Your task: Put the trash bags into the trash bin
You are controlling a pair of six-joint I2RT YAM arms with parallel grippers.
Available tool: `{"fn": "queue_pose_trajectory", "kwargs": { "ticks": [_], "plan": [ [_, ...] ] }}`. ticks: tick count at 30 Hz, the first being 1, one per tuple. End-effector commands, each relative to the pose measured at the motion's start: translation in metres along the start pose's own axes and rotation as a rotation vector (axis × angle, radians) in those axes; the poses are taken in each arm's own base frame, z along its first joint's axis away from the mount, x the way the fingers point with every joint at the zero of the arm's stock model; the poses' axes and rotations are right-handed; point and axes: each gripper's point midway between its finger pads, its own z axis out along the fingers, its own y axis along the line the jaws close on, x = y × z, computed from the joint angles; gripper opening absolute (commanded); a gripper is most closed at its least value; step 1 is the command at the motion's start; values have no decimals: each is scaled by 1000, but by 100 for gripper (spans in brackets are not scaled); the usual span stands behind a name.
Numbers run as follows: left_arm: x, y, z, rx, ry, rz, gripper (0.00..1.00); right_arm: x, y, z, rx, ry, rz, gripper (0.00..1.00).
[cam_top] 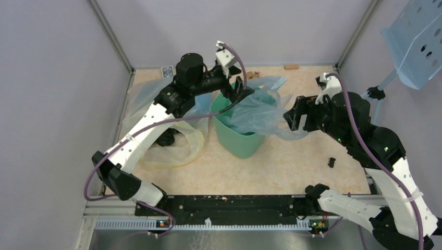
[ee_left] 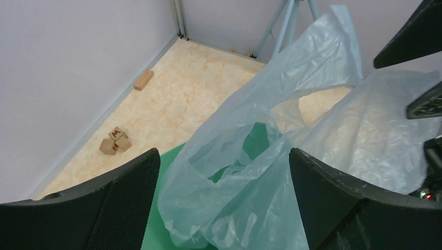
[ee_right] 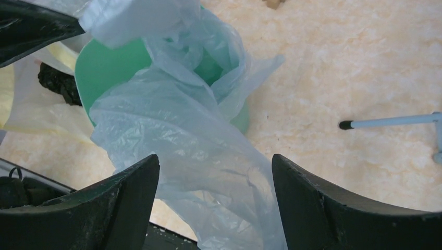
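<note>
The mint-green trash bin (cam_top: 237, 136) stands mid-table. A light-blue trash bag (cam_top: 256, 112) is draped over its rim, partly inside and spilling out to the right. My left gripper (cam_top: 241, 92) hovers over the bin's far rim. In the left wrist view it (ee_left: 224, 161) is open wide, with the bag (ee_left: 271, 156) loose between the fingers and the bin (ee_left: 167, 213) below. My right gripper (cam_top: 292, 121) is just right of the bin. In the right wrist view it (ee_right: 213, 166) is open, the bag (ee_right: 177, 125) hanging between the fingers without being pinched, the bin (ee_right: 109, 62) behind.
A larger clear, yellow-tinted bag (cam_top: 174, 148) lies left of the bin with a dark object (cam_top: 167, 138) on it. Wooden blocks (ee_left: 115, 141) and a wood piece (ee_left: 144, 79) lie near the back wall. A small black item (cam_top: 332, 162) lies at right. A tripod leg (ee_right: 385, 122) reaches in.
</note>
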Motion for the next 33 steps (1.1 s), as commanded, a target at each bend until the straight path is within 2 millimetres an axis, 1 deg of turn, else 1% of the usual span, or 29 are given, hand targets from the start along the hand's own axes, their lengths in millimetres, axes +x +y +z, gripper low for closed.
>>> {"fn": "queue_pose_trajectory", "kwargs": {
  "ticks": [1, 4, 7, 8, 9, 11, 15, 16, 17, 18, 20, 21, 22, 25, 27, 29, 33],
  "plan": [
    [-15, -1, 16, 77, -48, 187, 98, -2, 12, 1, -66, -30, 39, 78],
    [-17, 4, 25, 81, -64, 224, 99, 2, 14, 7, -73, -7, 35, 78],
    [-20, 5, 36, 112, -70, 231, 99, 4, 17, 11, -87, -4, 36, 76],
    [-19, 5, 42, 128, -68, 224, 97, 4, 18, 11, -90, -7, 36, 76],
    [-23, 4, 45, 135, -79, 218, 96, 4, 18, 12, -92, -6, 35, 75],
    [-26, 2, 52, 164, -95, 211, 91, 6, 19, 14, -96, -4, 34, 74],
    [-33, -2, 63, 212, -130, 180, 75, 8, 23, 15, -116, 4, 34, 71],
    [-34, -3, 65, 221, -136, 173, 70, 8, 25, 15, -128, 7, 33, 69],
    [-34, -3, 67, 228, -141, 168, 62, 9, 29, 14, -150, 10, 32, 67],
    [-35, -2, 69, 224, -146, 165, 51, 9, 34, 13, -180, 14, 27, 65],
    [-35, 8, 72, 168, -141, 145, 21, 13, 53, 9, -291, 42, 16, 60],
    [-36, 17, 72, 111, -132, 131, 6, 13, 61, 6, -337, 53, 12, 56],
    [-37, 25, 71, 59, -127, 120, 0, 15, 70, 4, -391, 70, 9, 52],
    [-43, 51, 62, -104, -112, 77, 0, 20, 95, -5, -540, 123, 5, 32],
    [-43, 69, 52, -211, -97, 30, 0, 25, 106, -9, -616, 150, -1, 22],
    [-39, 86, 42, -301, -71, -1, 0, 28, 114, -10, -671, 166, -3, 18],
    [-28, 122, 17, -487, -21, -116, 0, 40, 136, -20, -827, 224, -14, 18]
  ]
}}
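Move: The blue trash bag droops over the green bin, with one loose flap roughly 4 cm ahead and 7 cm right of the left hand, nearly at its height. Its other loose edge is some 3 cm back, 8 cm left and 2 cm below the right hand. The bin's middle is straight below the left hand, about 28 cm down, and some 9 cm ahead, 18 cm left and 24 cm below the right. The black bag sits about 31 cm left of the left hand, 2 cm ahead and 37 cm down. The blue bag's far flap is taken by the left hand, which slides about 6 cm right and a little forward, pinches it shut, then carries it forward and back left. The near edge is pinched by the right hand as it dips slightly, then sweeps some 10 cm left and 5 cm back, turning counter-clockwise about 35 degrees and closing almost fully. ##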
